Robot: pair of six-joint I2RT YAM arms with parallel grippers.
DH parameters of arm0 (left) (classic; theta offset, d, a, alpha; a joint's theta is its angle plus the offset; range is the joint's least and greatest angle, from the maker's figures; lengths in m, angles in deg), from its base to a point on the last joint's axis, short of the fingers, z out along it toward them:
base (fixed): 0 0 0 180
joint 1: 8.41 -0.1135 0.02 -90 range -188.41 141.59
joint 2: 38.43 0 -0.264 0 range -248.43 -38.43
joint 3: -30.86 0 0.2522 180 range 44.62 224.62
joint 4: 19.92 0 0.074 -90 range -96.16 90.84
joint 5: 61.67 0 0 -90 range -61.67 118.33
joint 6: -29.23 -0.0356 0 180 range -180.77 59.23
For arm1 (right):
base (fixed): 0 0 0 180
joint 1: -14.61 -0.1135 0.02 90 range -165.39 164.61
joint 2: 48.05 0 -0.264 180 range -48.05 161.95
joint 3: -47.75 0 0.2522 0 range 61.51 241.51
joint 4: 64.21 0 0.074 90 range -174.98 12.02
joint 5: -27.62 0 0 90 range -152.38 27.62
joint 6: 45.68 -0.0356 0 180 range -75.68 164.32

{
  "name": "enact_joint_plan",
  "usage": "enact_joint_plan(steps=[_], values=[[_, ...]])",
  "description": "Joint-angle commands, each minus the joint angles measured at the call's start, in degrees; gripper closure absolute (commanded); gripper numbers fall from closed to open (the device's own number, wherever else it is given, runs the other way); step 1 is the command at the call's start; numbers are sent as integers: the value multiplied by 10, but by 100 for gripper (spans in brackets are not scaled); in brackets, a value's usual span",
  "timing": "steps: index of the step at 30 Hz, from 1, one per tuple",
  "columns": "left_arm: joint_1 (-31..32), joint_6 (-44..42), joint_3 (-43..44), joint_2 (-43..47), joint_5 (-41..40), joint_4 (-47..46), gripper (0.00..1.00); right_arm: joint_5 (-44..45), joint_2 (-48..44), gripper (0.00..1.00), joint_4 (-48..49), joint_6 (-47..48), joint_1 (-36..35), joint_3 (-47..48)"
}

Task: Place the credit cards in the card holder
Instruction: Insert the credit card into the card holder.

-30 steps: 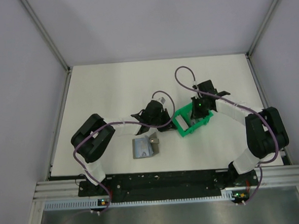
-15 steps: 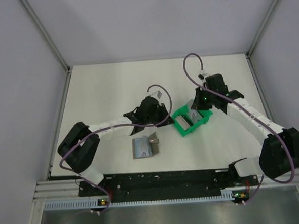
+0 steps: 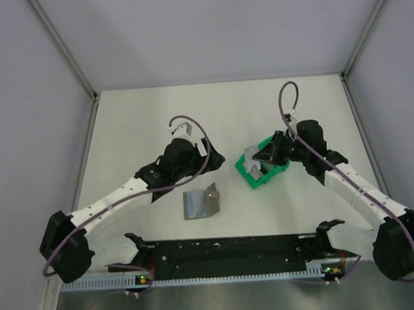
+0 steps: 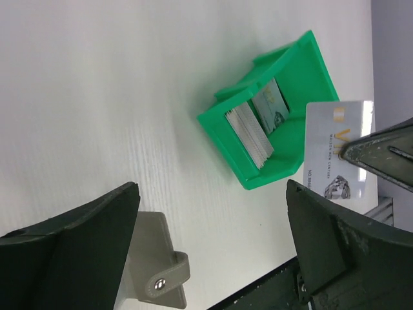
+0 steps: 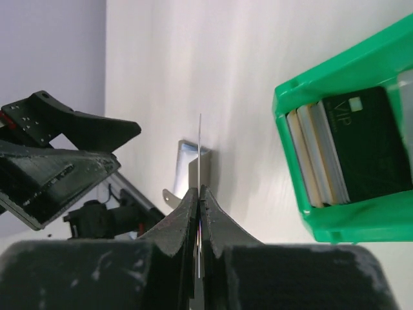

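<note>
My right gripper (image 3: 264,154) is shut on one credit card (image 3: 252,160), held just above the left end of the green tray (image 3: 273,170). In the right wrist view the card (image 5: 200,152) shows edge-on between the closed jaws of the right gripper (image 5: 199,191). More credit cards (image 5: 342,155) stand upright in the tray (image 5: 335,223). The grey card holder (image 3: 201,203) lies flat in front of the arms, its snap strap (image 4: 164,278) turned aside. My left gripper (image 3: 186,160) hangs open and empty to the left of the tray and above the holder (image 4: 151,258).
White side walls and metal posts (image 3: 75,72) bound the table. The black base rail (image 3: 227,248) runs along the near edge, close to the card holder. The left wrist view shows the held card (image 4: 335,148) beside the tray (image 4: 258,174).
My left gripper has opened and drawn back to the left, away from the green tray. My right gripper has come away from the tray with a card in its jaws.
</note>
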Motion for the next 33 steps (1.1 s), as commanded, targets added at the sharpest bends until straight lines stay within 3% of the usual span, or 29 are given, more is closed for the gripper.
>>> enact_joint_plan(steps=[1,3,6,12,20,28,33], values=[[-28,-4,-38,80,-60,60,2,-61,-21,100,138,-132,-1,-42],[-52,-2,-57,111,-59,82,2,-54,-16,100,163,-158,-27,-53],[-82,0,-93,165,-60,111,2,-11,22,100,119,-122,-101,-14],[-154,11,-172,261,-63,188,2,170,85,100,47,-89,-265,62],[-210,58,-202,284,-59,254,2,322,237,100,-32,-50,-446,209],[-252,76,-210,281,-44,280,2,448,334,100,-48,-39,-534,274],[-275,71,-211,279,-32,286,2,477,364,100,-47,-37,-551,288]])
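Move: The right hand already grips the upright silver card; the open card holder lies about 20 cm to its left, 8 cm back and 15 cm below. The green box is 6 cm ahead, 4 cm to the right and 13 cm below, its white card stack 3 cm ahead and 14 cm under the fingers. From the open left hand, the holder is about 10 cm back, 6 cm left and 14 cm down, the box 3 cm ahead, 16 cm right and 12 cm lower. Keeping the card pinched, the right hand carries it away from the green box to above the card holder, some 23 cm left and 12 cm back, then sinks and tips its fingers steeper. The left hand, still wide open, sweeps about 21 cm left, sinking and drawing back a little to the holder's left side while turning counter-clockwise. ##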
